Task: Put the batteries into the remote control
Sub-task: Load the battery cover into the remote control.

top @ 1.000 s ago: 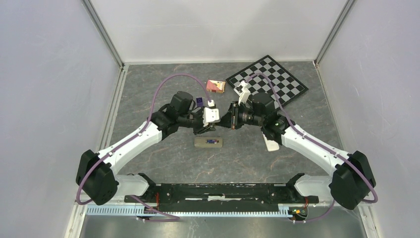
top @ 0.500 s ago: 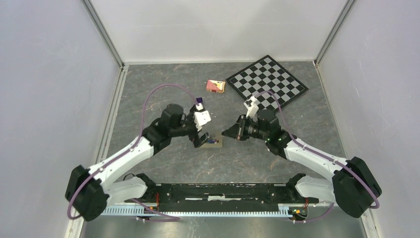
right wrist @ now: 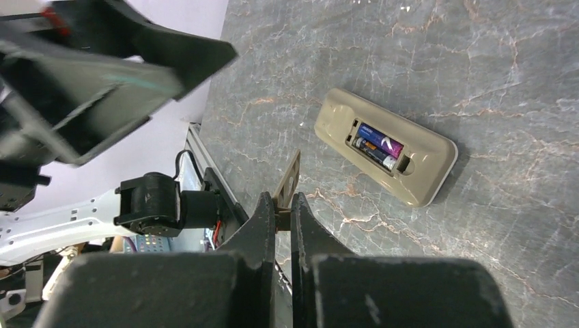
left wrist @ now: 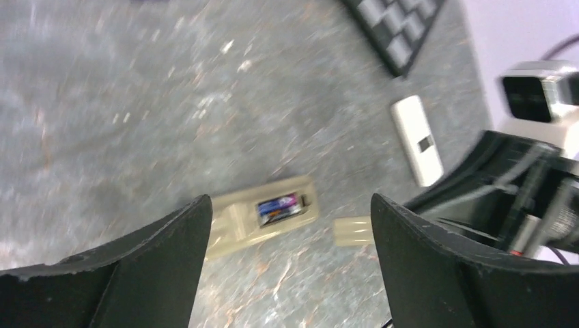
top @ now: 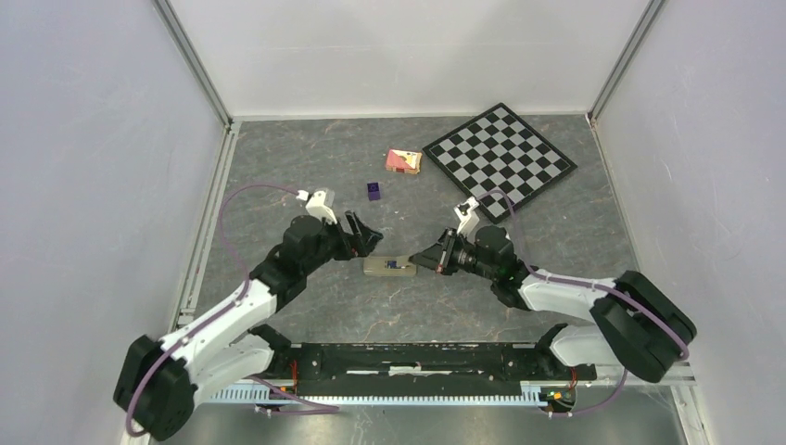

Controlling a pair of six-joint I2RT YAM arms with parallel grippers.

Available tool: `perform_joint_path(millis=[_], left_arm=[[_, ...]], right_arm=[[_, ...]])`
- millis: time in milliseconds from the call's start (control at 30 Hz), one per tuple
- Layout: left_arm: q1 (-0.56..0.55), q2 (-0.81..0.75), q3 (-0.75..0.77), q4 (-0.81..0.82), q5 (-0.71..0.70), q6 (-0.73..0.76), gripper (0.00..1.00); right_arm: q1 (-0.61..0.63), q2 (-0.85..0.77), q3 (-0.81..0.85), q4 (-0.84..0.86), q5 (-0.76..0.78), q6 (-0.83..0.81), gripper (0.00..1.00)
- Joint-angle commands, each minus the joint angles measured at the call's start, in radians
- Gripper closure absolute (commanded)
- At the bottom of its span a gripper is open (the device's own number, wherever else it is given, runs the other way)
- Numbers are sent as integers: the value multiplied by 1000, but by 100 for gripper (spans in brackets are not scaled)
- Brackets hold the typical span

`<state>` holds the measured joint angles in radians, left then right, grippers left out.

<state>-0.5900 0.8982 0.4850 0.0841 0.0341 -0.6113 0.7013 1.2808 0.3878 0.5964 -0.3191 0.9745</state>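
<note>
The olive-tan remote control [top: 389, 267] lies back up on the table, with its bay open. Dark purple-blue batteries [right wrist: 377, 145] sit inside the bay. The remote also shows in the left wrist view [left wrist: 239, 222] and the right wrist view [right wrist: 423, 160]. My right gripper [right wrist: 280, 201] is shut on a thin tan battery cover [right wrist: 290, 179], held on edge just off the remote's right end [top: 422, 262]. My left gripper [top: 363, 234] is open and empty, raised above and behind the remote's left part [left wrist: 288, 201].
A white remote [left wrist: 416, 140] lies to the right, under my right arm. A checkerboard [top: 500, 148] lies at the back right. A pink box [top: 404, 161] and a small purple cube [top: 373, 190] sit behind the remote.
My left gripper came down to the remote, then drew back up and to the left, open. My right gripper dropped forward and left to the remote's right end.
</note>
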Motion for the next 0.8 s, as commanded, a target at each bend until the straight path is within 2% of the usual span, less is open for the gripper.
perform_joint_path(millis=[0, 100, 167, 500, 767], left_arm=[[99, 107, -22, -103, 83, -250, 15], [133, 120, -63, -108, 104, -268, 28], [139, 120, -82, -124, 99, -268, 32], [145, 222, -138, -41, 133, -262, 34], [144, 260, -136, -29, 127, -238, 35]], right_arm=[[12, 78, -52, 257, 24, 98, 100], [14, 125, -39, 270, 26, 108, 100], [21, 157, -28, 278, 27, 116, 100], [41, 309, -5, 401, 46, 198, 100], [42, 367, 28, 399, 56, 213, 100]])
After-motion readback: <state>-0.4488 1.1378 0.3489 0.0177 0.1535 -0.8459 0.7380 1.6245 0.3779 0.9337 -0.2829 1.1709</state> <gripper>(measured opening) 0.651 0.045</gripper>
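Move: The remote control lies about 15 cm below the left hand, some 3 cm to its right and 1 cm back. From the right hand, which holds the battery cover, the remote is roughly 5 cm left, 3 cm ahead and 11 cm down. The purple box stands about 20 cm ahead and 8 cm left; the white remote is some 20 cm right and 4 cm ahead. Left hand sinks 13 cm, tilting down and narrowing, beside the remote's left end; right lowers held cover 5 cm. ##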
